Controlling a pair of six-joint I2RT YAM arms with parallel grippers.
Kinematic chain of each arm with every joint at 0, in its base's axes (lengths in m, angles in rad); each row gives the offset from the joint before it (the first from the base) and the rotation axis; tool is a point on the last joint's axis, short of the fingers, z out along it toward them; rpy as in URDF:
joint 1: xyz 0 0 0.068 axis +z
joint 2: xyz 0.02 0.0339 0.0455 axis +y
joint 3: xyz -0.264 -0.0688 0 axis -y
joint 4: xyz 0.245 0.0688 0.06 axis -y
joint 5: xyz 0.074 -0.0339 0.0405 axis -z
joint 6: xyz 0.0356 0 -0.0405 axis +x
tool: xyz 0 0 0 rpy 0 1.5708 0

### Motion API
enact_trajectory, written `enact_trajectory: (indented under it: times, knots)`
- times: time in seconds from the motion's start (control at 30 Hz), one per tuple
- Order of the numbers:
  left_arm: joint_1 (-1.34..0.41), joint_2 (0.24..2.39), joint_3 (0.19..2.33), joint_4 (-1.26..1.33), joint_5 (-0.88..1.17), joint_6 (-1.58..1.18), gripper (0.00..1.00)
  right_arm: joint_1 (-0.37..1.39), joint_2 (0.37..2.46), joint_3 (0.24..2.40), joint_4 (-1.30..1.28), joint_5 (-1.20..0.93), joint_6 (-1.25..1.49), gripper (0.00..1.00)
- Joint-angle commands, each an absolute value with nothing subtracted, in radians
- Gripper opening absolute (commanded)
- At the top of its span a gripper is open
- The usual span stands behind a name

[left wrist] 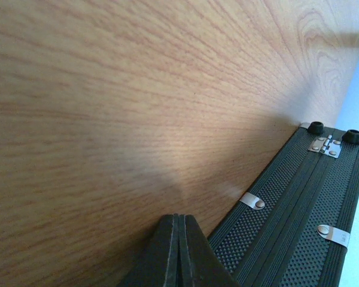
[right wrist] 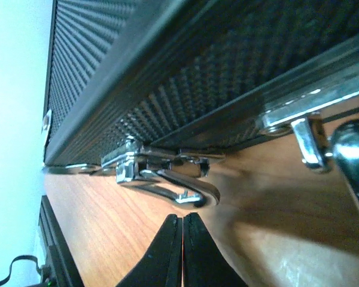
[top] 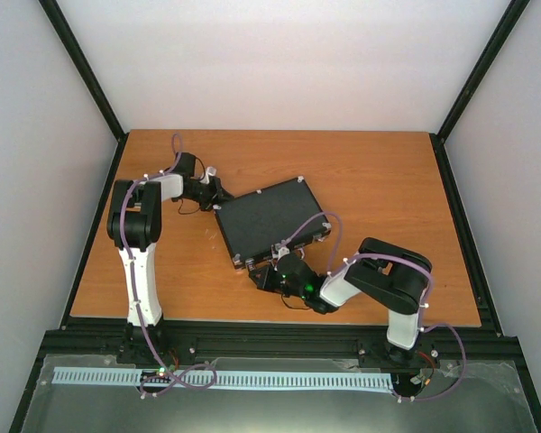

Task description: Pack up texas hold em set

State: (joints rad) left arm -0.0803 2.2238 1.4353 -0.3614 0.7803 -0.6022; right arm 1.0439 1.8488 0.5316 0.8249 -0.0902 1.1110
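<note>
The black briefcase (top: 270, 221) lies shut and flat in the middle of the table. My left gripper (top: 224, 195) is shut and empty beside its back hinge side; the left wrist view shows the shut gripper (left wrist: 179, 222) next to the case's textured edge (left wrist: 299, 203) with a silver hinge (left wrist: 325, 145). My right gripper (top: 260, 275) is shut and empty at the case's front side. In the right wrist view the shut gripper (right wrist: 182, 220) sits just below a silver latch (right wrist: 167, 173) that hangs open from the briefcase (right wrist: 185, 78). Part of the handle (right wrist: 347, 149) shows at right. Chips, discs, dice and cards are out of view.
The wooden table (top: 361, 171) is bounded by black frame posts and white walls. A black rail (top: 279, 338) runs along the near edge by the arm bases.
</note>
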Motion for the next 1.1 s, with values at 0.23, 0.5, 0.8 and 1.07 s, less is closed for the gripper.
enact_trajectory:
  times: [0.23,0.5,0.8,1.07]
  knots:
    - [-0.104,2.326,1.319,-0.44,0.662,-0.619,0.01,1.04,1.949,0.639,0.796,0.065,1.135,0.03]
    - [-0.115,2.324,1.297,-0.417,0.672,-0.634,0.01,1.036,1.946,0.701,0.615,0.084,1.108,0.03]
    - [-0.115,2.336,1.359,-0.456,0.662,-0.622,0.01,1.033,1.703,0.455,0.644,0.036,0.999,0.03]
    - [-0.115,2.344,1.362,-0.46,0.655,-0.615,0.01,0.952,1.726,0.43,0.779,-0.068,0.922,0.03]
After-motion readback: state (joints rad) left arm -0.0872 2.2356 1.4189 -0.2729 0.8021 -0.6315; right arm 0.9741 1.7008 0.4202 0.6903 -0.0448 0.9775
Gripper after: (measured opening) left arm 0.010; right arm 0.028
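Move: The case's left front latch, hanging open, lies barely 2 cm ahead and 2 cm left of the right hand's shut fingertips, perhaps 1 cm higher. The handle is about 6 cm ahead and 8 cm to the right of the same hand, and the right latch some 11 cm ahead and 17 cm right. From the left hand, at the case's back left corner, the left latch is about 18 cm back and 6 cm right. The case takes a push at its front, by the left latch, as the right hand works forward about 2.5 cm, slightly left and down with its fingers shut; it then backs off quickly, some 7 cm to the right and a little back, away from that latch, the fingers tipping about 10 degrees further down. The left hand stays braced with shut fingers at the back left corner. ##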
